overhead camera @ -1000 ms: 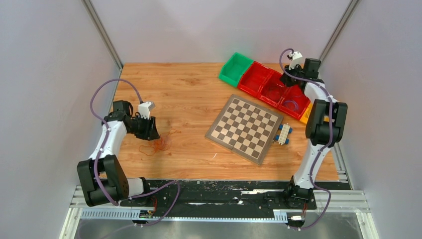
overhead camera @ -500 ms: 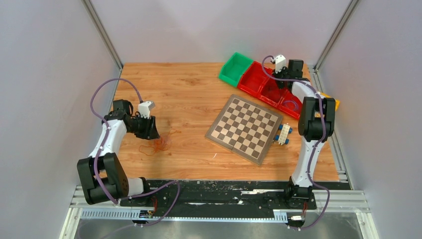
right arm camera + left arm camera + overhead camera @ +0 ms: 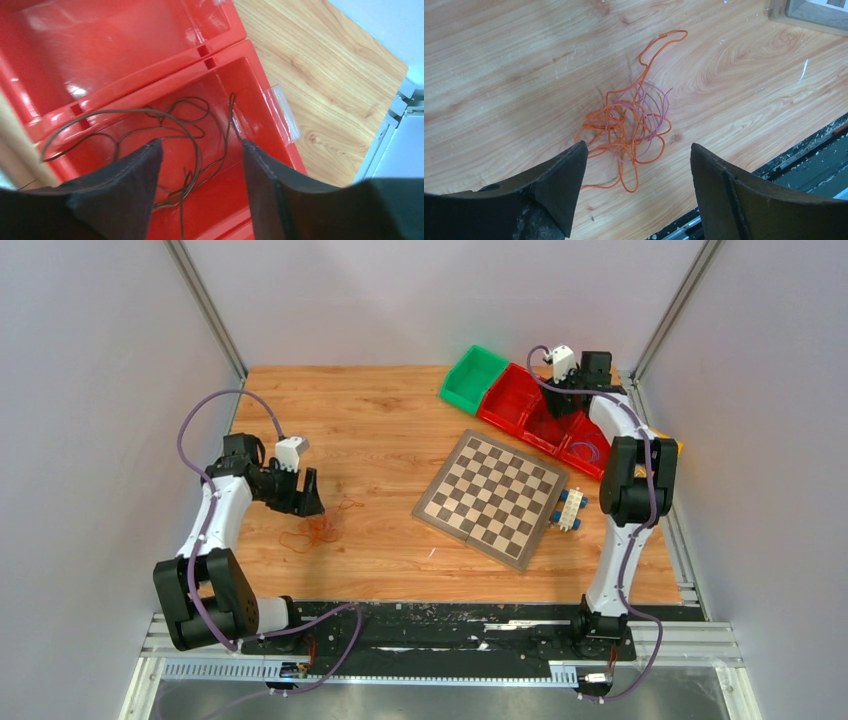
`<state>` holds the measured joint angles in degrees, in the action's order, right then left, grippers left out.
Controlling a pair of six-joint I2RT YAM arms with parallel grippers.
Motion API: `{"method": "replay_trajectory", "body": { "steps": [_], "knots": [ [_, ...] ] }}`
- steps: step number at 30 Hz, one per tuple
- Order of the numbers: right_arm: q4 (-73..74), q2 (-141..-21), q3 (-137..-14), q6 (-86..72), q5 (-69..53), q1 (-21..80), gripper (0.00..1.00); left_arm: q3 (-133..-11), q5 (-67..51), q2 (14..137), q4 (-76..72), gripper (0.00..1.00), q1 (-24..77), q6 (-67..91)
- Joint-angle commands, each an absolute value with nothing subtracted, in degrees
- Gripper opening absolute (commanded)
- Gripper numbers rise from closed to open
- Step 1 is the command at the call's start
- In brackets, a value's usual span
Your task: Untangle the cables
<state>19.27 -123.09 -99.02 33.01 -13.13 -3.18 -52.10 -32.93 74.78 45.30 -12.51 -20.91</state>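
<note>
The cables lie as a loose tangle of thin orange and pinkish wires on the wooden table, seen in the top view as the cables. My left gripper hovers just above the tangle's near side, open, with nothing between its fingers; in the top view this left gripper sits up-left of the tangle. My right gripper is open over a red bin, where one thin dark cable lies loose on the floor. The top view shows the right gripper at the back right.
A green bin and a row of red bins stand at the back right; the last red bin holds a blue wire. A chessboard lies mid-table, with a blue-and-white block at its right edge.
The right arm swung left to the middle red bin and its jaws opened, leaving the dark cable in the bin. The left gripper opened wider and rose slightly.
</note>
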Motion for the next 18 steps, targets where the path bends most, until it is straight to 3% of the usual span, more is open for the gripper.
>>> {"method": "replay_trajectory", "body": {
  "steps": [1, 8, 11, 15, 18],
  "knots": [
    [24.2, -115.2, -100.4, 33.2, -17.9, -3.2, 0.66, -55.1, -32.7, 74.8, 48.1, 0.85, -12.7, -23.7],
    [33.2, -107.6, -101.4, 32.0, -28.1, -2.9, 0.93, -53.0, -29.8, 78.8, 48.2, 0.85, -12.7, -28.2],
    [38.8, -106.1, -103.4, 30.0, -35.9, -1.1, 1.00, -52.5, -31.2, 82.7, 47.6, 0.81, -12.6, -28.8],
    [40.9, -104.7, -102.2, 26.6, -42.7, 5.2, 0.99, -52.7, -32.4, 88.2, 46.9, 0.66, -11.8, -28.1],
    [40.8, -105.0, -100.5, 23.4, -46.8, 10.0, 0.97, -52.5, -32.8, 91.1, 47.2, 0.48, -10.7, -28.1]
  ]
}}
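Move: The orange-and-purple cable tangle lies about 9 cm below the left hand, roughly 1 cm ahead and 4 cm right; a white scrap is some 29 cm right and 7 cm back. From the right hand the tangle is about 64 cm left, 30 cm back and 8 cm down. Black cable lies 6 cm beneath that hand, 1 cm ahead; the green bin stands 22 cm left, 13 cm ahead. Left sinks about 5 cm towards the tangle, closing partway; right rises leftward and back some 20 cm, opening. ##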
